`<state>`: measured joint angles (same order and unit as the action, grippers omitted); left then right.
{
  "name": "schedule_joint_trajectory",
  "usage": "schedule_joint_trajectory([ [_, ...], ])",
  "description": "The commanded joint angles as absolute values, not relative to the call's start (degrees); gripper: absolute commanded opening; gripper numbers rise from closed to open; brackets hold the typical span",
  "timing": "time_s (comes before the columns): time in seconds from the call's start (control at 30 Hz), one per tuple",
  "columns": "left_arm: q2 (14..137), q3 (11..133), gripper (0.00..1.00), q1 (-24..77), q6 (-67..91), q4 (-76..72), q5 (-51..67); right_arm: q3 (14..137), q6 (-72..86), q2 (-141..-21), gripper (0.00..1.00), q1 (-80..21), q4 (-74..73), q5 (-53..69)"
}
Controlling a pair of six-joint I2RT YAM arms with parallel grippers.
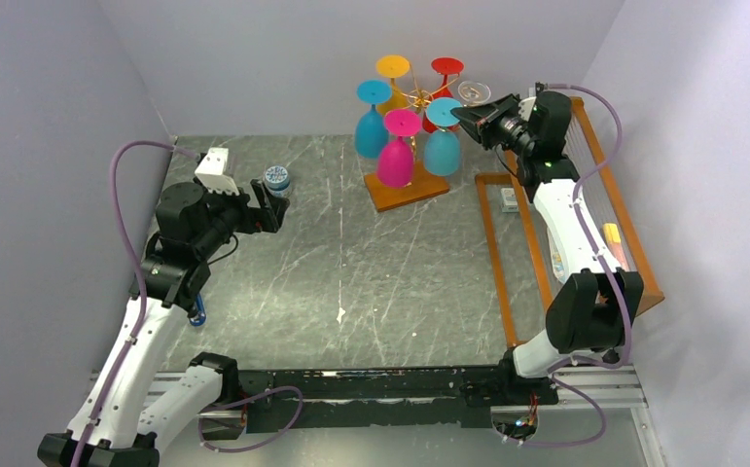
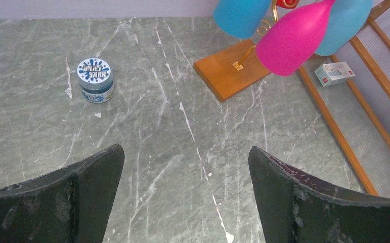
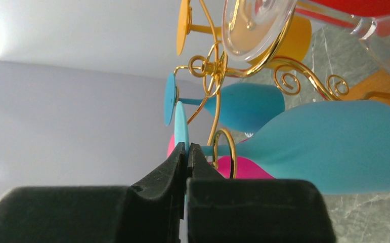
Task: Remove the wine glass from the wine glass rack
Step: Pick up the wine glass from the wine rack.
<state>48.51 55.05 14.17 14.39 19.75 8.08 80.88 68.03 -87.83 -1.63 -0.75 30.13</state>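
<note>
The wine glass rack (image 1: 415, 98) is a gold wire tree on a brown wooden base (image 1: 402, 190) at the back of the table. Several coloured glasses hang on it upside down. My right gripper (image 1: 460, 116) is at the rack's right side, shut on the thin round foot (image 3: 181, 121) of a light blue wine glass (image 3: 329, 147). The glass's stem still passes through a gold ring (image 3: 226, 152) of the rack. My left gripper (image 2: 185, 154) hangs open over bare table to the left, well short of the rack base (image 2: 230, 68), with nothing between its fingers.
A pink glass (image 1: 396, 156), a second blue one (image 1: 372, 126), yellow (image 1: 392, 68), red (image 1: 446, 68) and clear (image 1: 474, 92) glasses also hang on the rack. A small blue-lidded jar (image 1: 276, 176) stands left. An orange wooden frame (image 1: 633, 224) lines the right side, with a small box (image 1: 510, 199) inside it.
</note>
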Motion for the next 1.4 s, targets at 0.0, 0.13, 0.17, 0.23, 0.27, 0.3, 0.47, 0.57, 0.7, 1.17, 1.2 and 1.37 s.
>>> schedule_joint_trajectory([
  [0.0, 48.6, 58.71, 0.97, 13.8, 13.77, 20.17, 7.25, 81.43, 71.49, -89.49, 0.0, -1.85, 3.33, 27.84],
  [0.13, 48.27, 59.06, 0.97, 13.8, 13.09, 20.85, 6.5, 81.78, 72.34, -89.65, 0.0, -1.85, 3.7, 26.35],
  [0.17, 48.21, 59.02, 0.97, 13.8, 13.04, 20.99, 6.57, 81.68, 72.52, -89.65, 0.0, -1.85, 3.88, 26.18],
  [0.23, 48.16, 58.88, 0.97, 13.8, 12.96, 20.96, 6.93, 81.65, 72.37, -89.45, 0.0, -1.85, 3.71, 25.4],
  [0.27, 48.19, 58.86, 0.97, 13.8, 13.04, 20.92, 7.14, 81.5, 72.34, -89.29, 0.0, -1.79, 3.58, 24.91],
  [0.3, 48.25, 58.79, 0.97, 13.8, 13.02, 20.87, 7.39, 80.96, 72.57, -89.05, 0.0, -1.73, 4.08, 24.53],
  [0.47, 48.36, 58.43, 0.97, 13.8, 13.27, 20.43, 8.16, 80.26, 72.93, -88.06, 0.0, -1.58, 4.47, 23.56],
  [0.57, 47.97, 58.2, 0.97, 13.8, 13.43, 20.6, 7.39, 79.52, 72.66, -87.15, 0.0, -1.16, 4.01, 22.28],
  [0.7, 47.96, 58.35, 0.97, 13.8, 12.89, 20.87, 8.12, 77.05, 72.93, -85.38, 0.0, -0.18, 5.26, 21.2],
  [1.17, 48.55, 58.5, 0.97, 13.8, 11.64, 20.27, 10.44, 75.29, 72.1, -80.95, 0.0, 3.0, 3.69, 23.51],
  [1.2, 48.59, 58.56, 0.97, 13.8, 11.64, 20.27, 10.91, 75.02, 71.67, -80.41, 0.0, 3.33, 3.24, 23.43],
  [1.37, 48.13, 58.1, 0.97, 13.8, 12.94, 19.49, 10.6, 72.6, 68.65, -76.58, 0.0, 5.13, 0.54, 20.99],
])
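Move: The light-blue wine glass hangs upside down, its foot's rim already pinched by the right fingers; the glass's middle lies about 2 cm left of that hand and 9 cm below. The rack's gold hub is some 6 cm left and 2 cm ahead, the clear glass about 4 cm right and 3 cm ahead, the magenta glass about 8 cm left and 2 cm back. From the left hand, the light-blue glass lies roughly 16 cm ahead and 28 cm right. The light-blue glass is drawn out of its hook by the right hand, which keeps its pinch on the foot: first about 2 cm forward, then swinging to the right away from the hub, and last back and up. It ends about 6 cm to the right, 2 cm higher and 1 cm back, with the wrist turned some 15 degrees clockwise. ##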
